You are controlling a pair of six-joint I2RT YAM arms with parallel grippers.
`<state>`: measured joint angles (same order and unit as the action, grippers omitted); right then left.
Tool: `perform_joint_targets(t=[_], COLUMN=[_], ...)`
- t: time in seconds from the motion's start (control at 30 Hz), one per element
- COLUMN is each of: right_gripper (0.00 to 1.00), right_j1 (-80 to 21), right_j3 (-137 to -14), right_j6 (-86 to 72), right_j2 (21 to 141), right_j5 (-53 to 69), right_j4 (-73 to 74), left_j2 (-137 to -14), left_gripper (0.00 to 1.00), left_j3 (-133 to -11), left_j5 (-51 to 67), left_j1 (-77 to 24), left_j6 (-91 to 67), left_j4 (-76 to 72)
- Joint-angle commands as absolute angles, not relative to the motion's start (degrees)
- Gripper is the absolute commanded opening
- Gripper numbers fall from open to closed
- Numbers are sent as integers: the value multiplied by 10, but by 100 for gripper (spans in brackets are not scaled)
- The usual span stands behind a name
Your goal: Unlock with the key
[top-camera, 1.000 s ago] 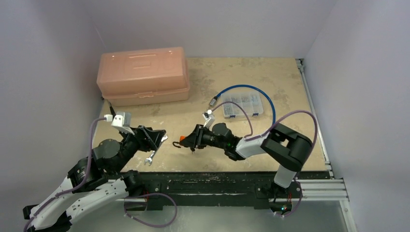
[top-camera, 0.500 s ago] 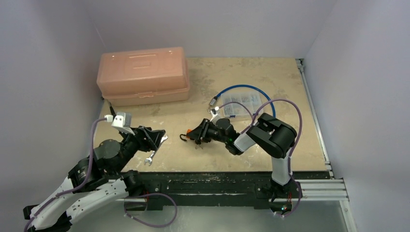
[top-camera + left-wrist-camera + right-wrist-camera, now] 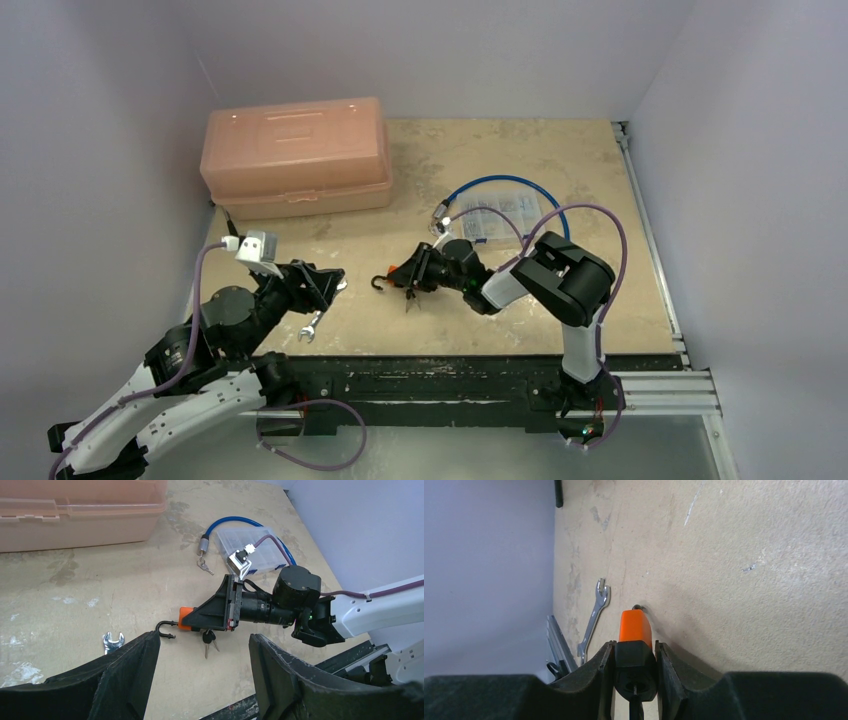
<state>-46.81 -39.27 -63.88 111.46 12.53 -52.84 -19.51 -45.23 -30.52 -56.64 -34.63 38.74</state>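
Note:
My right gripper [image 3: 408,279] is shut on a padlock [image 3: 392,284] with a black body and an orange end [image 3: 186,618], held just above the table. Its dark shackle [image 3: 165,629] sticks out leftward as a hook. A small bunch of keys [image 3: 208,642] hangs under the lock body. In the right wrist view the orange end [image 3: 635,625] pokes out past both fingers [image 3: 607,661], which press on the black body. My left gripper [image 3: 326,284] is open and empty, a short way left of the shackle, with both fingers [image 3: 131,666] framing the lock.
A small wrench [image 3: 311,325] lies by the left gripper. A blue cable lock [image 3: 505,183] with its own keys [image 3: 204,566] loops round a clear parts box [image 3: 502,217]. A pink toolbox [image 3: 294,156] stands at the back left. The table's front edge [image 3: 450,352] is close.
The right arm has folded its elbow inward and carried the padlock slightly away from the front edge. The left arm has barely shifted. Both grippers keep the same opening.

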Motion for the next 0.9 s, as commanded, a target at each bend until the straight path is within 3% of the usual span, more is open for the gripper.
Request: perform_joint_targets(t=[0.0,0.17,0.27,0.43,0.63,0.87], right_gripper=[36,69,81,90,99,99], right_j1=[-463,-457,-452,-445,-446,-451], right_j3=[-416,-419,-415,-415,-460,-523], right_j6=[-620,-615,-608,-583,-514,-420], right_j2=[1099,1084,1069,1026,967,923], right_j5=[114,110,108,96,40,-55], right_j4=[-517,-484,-466,-408,-233,-60], left_j2=[-199,-199,-197,-194,-194,-193], left_gripper=[69,69,69,69,69,69], left_j3=[-451,-451,-452,-450,-451,-451], left_j5=[-315,-315,-315,-316,-316,-316], left_j1=[-565,-565,-566,-565,-566,-565], left_j6=[-329,-329,-330,-330,-330,-330], left_j4=[374,374,374,374,374,373])
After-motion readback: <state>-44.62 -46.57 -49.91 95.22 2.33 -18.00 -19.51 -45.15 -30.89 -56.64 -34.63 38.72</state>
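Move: The right fingers still pinch the open padlock, its middle roughly 1 cm ahead and 1 cm left of that hand point. From the right hand, the loose keys are about 5 cm back and 2 cm right, the wrench 8 cm back and 17 cm left, and the blue cable's keys 10 cm ahead and 7 cm right, all some 3 cm lower. From the left hand, the padlock is about 10 cm ahead, 12 cm right and 23 cm down. Spread the right gripper from about a third open to fully wide so its pinch on the padlock ends. As it opens, ease the hand up and slightly forward, then draw it right, away from the wrench, ending about 5 cm to the right with some 3 cm each of rise and forward travel. Tip the fingers down about 20 degrees on the way. ##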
